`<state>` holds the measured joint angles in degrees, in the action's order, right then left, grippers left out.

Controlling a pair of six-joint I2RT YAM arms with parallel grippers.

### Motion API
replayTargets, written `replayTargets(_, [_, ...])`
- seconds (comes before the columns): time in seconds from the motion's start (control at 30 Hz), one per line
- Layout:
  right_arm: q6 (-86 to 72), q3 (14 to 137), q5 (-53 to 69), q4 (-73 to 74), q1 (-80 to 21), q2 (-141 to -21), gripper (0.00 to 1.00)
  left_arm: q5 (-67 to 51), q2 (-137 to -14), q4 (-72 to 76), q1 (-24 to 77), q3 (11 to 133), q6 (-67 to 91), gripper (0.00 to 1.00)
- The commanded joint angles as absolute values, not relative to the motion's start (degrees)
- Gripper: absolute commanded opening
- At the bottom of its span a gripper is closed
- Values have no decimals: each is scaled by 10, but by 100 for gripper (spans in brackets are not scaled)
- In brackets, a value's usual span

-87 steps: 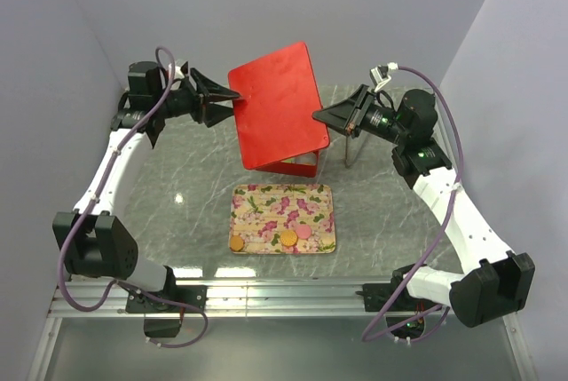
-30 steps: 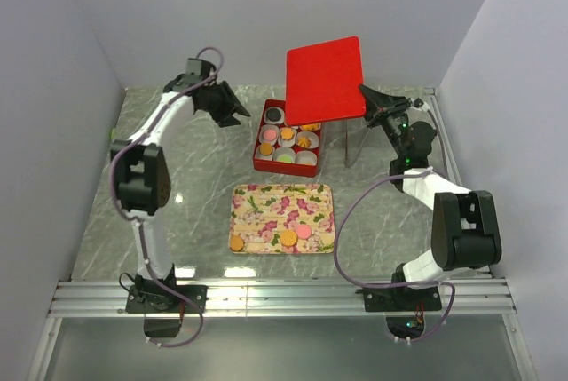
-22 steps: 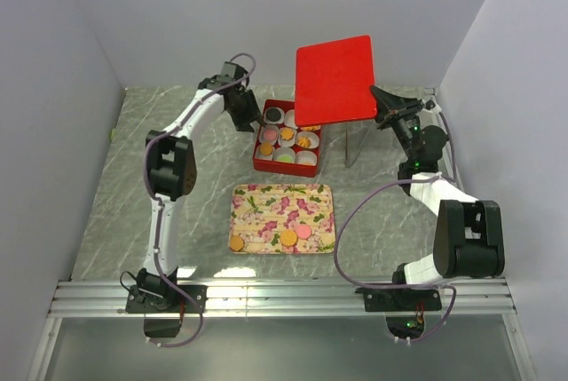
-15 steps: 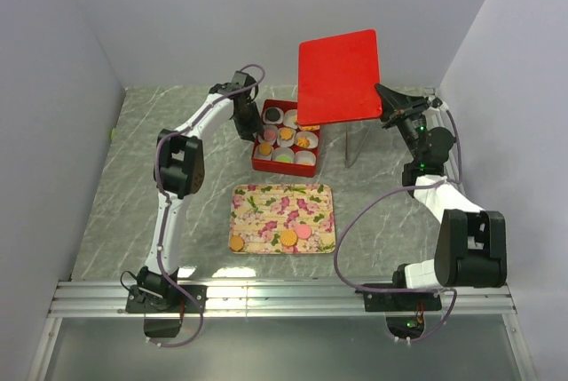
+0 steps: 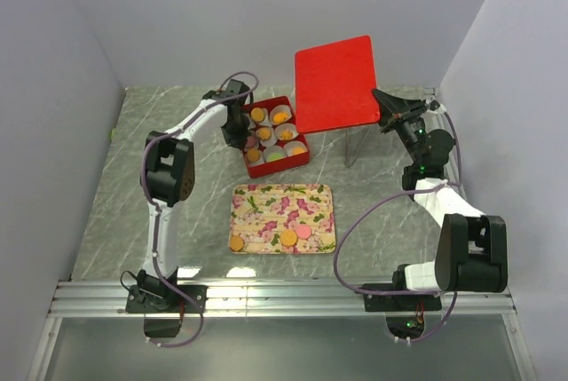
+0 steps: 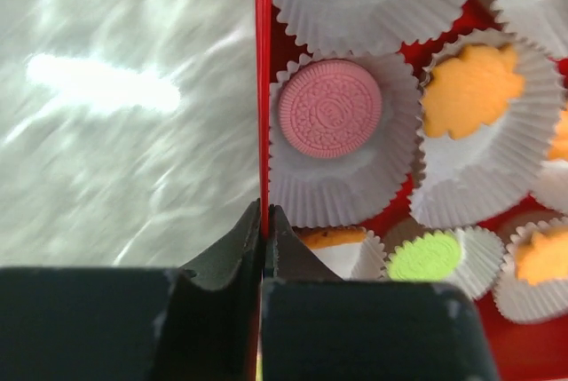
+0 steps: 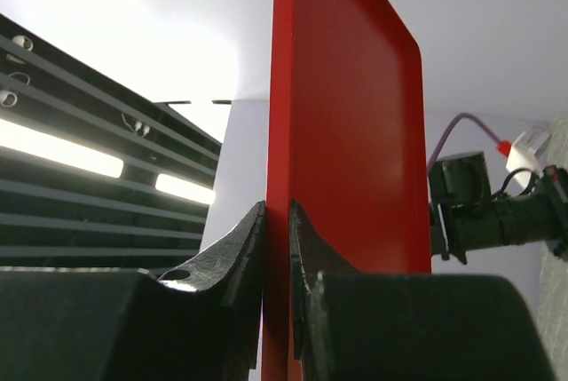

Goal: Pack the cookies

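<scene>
A red box (image 5: 303, 155) of white paper cups sits behind the floral tray (image 5: 266, 203). Its cups hold cookies: a pink one (image 6: 330, 121), several orange ones, a green one (image 6: 429, 255) and a golden-brown one (image 6: 330, 237). My left gripper (image 5: 240, 131) (image 6: 264, 221) is shut on the box's left wall (image 6: 263, 88). Three more cookies lie on the tray: brown (image 5: 236, 243), orange (image 5: 288, 237), pink (image 5: 303, 232). My right gripper (image 5: 380, 107) (image 7: 277, 221) is shut on the edge of the red lid (image 5: 335, 83) (image 7: 346, 132), held up in the air right of the box.
A thin metal stand (image 5: 349, 148) rises from the marble table (image 5: 177, 212) under the raised lid, right of the box. Grey walls close in the back and both sides. The right arm's cable (image 5: 355, 221) loops over the table on the right.
My left gripper has come down onto the box's left wall and shut on it. The box has turned and shifted left. The lid stays raised in the right gripper.
</scene>
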<state>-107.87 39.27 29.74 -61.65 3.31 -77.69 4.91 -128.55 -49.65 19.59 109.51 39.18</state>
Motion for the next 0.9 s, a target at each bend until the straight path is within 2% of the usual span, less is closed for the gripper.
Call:
replayTargets(0.0, [-1076, 399, 309, -662, 21, -770, 0, 72, -1222, -518, 194, 1026, 416, 4])
replayTargets(0.17, [-1073, 417, 315, -662, 11, -791, 0, 90, -1179, -527, 195, 984, 433, 10])
replayTargets(0.27, [-1067, 435, 324, -659, 3, -822, 0, 85, -1155, -525, 196, 966, 441, 21])
replayTargets(0.3, [-1066, 442, 329, -657, -21, -833, 0, 83, -1145, -525, 195, 965, 444, 30])
replayTargets(0.37, [-1069, 461, 338, -669, -33, -868, 0, 77, -1136, -531, 194, 971, 451, 38])
replayTargets(0.4, [-1070, 466, 339, -680, -41, -880, 0, 76, -1127, -533, 195, 983, 453, 46])
replayTargets(0.5, [-1076, 489, 346, -694, -61, -924, 0, 85, -1116, -557, 195, 1024, 456, 56])
replayTargets(0.67, [-1105, 547, 381, -757, -94, -1017, 0, 117, -1088, -605, 186, 1061, 461, 60])
replayTargets(0.87, [-1162, 582, 394, -838, -118, -1107, 0, 116, -991, -565, 143, 929, 471, 57])
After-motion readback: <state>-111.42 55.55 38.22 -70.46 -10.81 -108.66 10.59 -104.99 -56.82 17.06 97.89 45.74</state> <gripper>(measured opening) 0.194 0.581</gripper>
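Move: The red cookie box, its left wall already pinched by the left fingers, has its middle about 10 cm right of that hand, 3 cm ahead and 2 cm below. The pink cookie sits 4 cm right, 2 cm ahead and 3 cm down from those fingers. The floral tray lies some 22 cm back and 12 cm right, 4 cm lower. From the right hand, which holds the red lid high, the box middle is about 11 cm ahead, 22 cm left and 33 cm down. The cookie box is dragged back towards the base and a little left, about 5 cm, by the left hand's grip on its wall; then those fingers open and come free, rising some 10 cm and ending farther left. Meanwhile the lid, still gripped by the right hand, is carried left towards the box, also down and slightly forward, swinging roughly 25 degrees counter-clockwise. ##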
